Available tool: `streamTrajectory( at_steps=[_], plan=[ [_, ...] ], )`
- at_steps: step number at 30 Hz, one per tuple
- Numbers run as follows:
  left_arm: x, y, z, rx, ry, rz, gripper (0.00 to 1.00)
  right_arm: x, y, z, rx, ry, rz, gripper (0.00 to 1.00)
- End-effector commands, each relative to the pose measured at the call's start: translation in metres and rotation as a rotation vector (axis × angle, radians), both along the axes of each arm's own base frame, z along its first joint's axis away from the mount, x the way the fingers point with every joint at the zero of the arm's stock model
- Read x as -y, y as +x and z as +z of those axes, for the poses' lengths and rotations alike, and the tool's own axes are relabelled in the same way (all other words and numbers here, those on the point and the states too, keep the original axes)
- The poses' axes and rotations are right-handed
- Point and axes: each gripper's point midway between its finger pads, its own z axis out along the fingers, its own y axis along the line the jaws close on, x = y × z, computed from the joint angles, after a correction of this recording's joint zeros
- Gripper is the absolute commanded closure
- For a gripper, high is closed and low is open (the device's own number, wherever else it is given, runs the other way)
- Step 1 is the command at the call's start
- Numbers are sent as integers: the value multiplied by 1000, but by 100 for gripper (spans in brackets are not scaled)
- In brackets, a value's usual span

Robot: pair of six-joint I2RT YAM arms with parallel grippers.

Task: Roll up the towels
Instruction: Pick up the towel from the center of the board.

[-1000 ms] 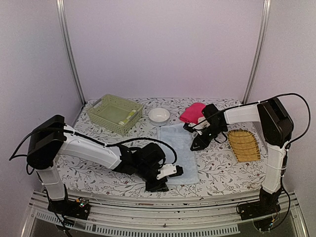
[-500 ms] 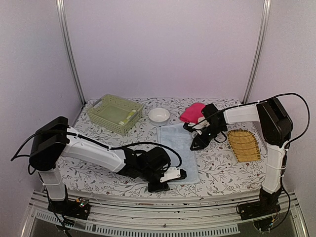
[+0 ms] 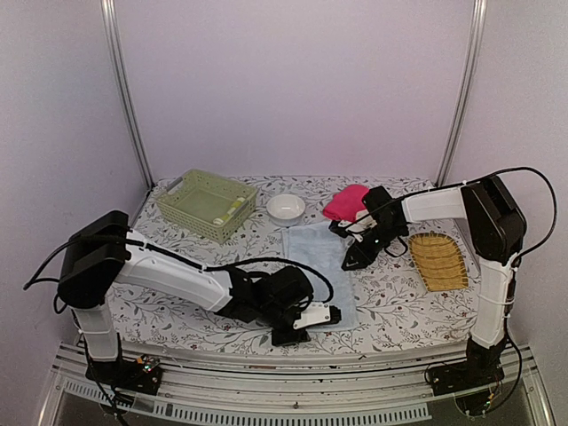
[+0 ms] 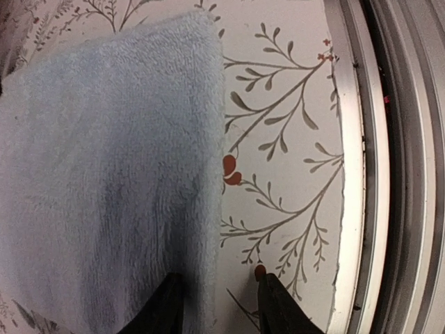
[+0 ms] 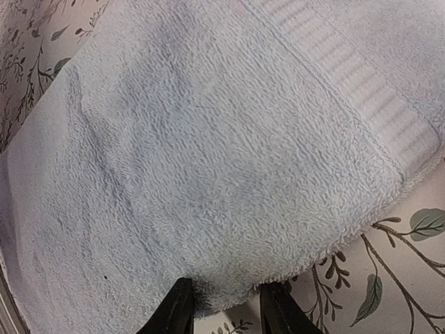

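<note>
A pale blue towel (image 3: 319, 266) lies flat in the middle of the table. My left gripper (image 3: 308, 322) is low at its near edge. In the left wrist view the left gripper (image 4: 221, 306) is open and straddles that towel's (image 4: 111, 174) side edge. One finger rests on the cloth and the other on the bare tablecloth. My right gripper (image 3: 355, 258) is at the towel's right edge. In the right wrist view the right gripper (image 5: 224, 306) is part open around the bunched rim of the towel (image 5: 208, 153). A bright pink towel (image 3: 345, 202) lies behind the right gripper.
A pale green basket (image 3: 207, 204) stands at the back left and a white bowl (image 3: 286, 207) sits beside it. A yellow slatted tray (image 3: 437, 260) lies at the right. The table's front rail (image 4: 389, 167) runs close to the left gripper.
My left arm has slid to the right along the towel's near edge, and its jaws have narrowed a little. The right arm has not moved.
</note>
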Motion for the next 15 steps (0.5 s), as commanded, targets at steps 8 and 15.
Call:
streamTrajectory(
  at_steps=[8,15],
  plan=[
    [-14,-1,-42,-27,124,1,71,-2,-7,-15,-73,-7,2,63],
    [-23,0,-42,-13,150,12,87,-9,-5,-16,-86,-7,15,63]
  ],
)
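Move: The towel's middle lies about 19 cm ahead of the left hand, 2 cm to its right and some 2 cm below; its near edge is already between the open left fingers. From the right hand, which straddles the towel's right side, that middle is about 7 cm left and 2 cm back. From the right hand, the wicker tray stands roughly 24 cm right and 1 cm ahead, the pink towel 23 cm ahead and 2 cm right, the bowl 21 cm ahead and 16 cm left. Sink the left gripper about 1 cm over the towel's near edge, then shut its fingers from under half open to nearly closed, pinching that edge while easing right and slightly forward by roughly half a centimetre each. Keep the right fingers partly open astride the towel's right edge and, late on, slide them left by just under 1 cm. ##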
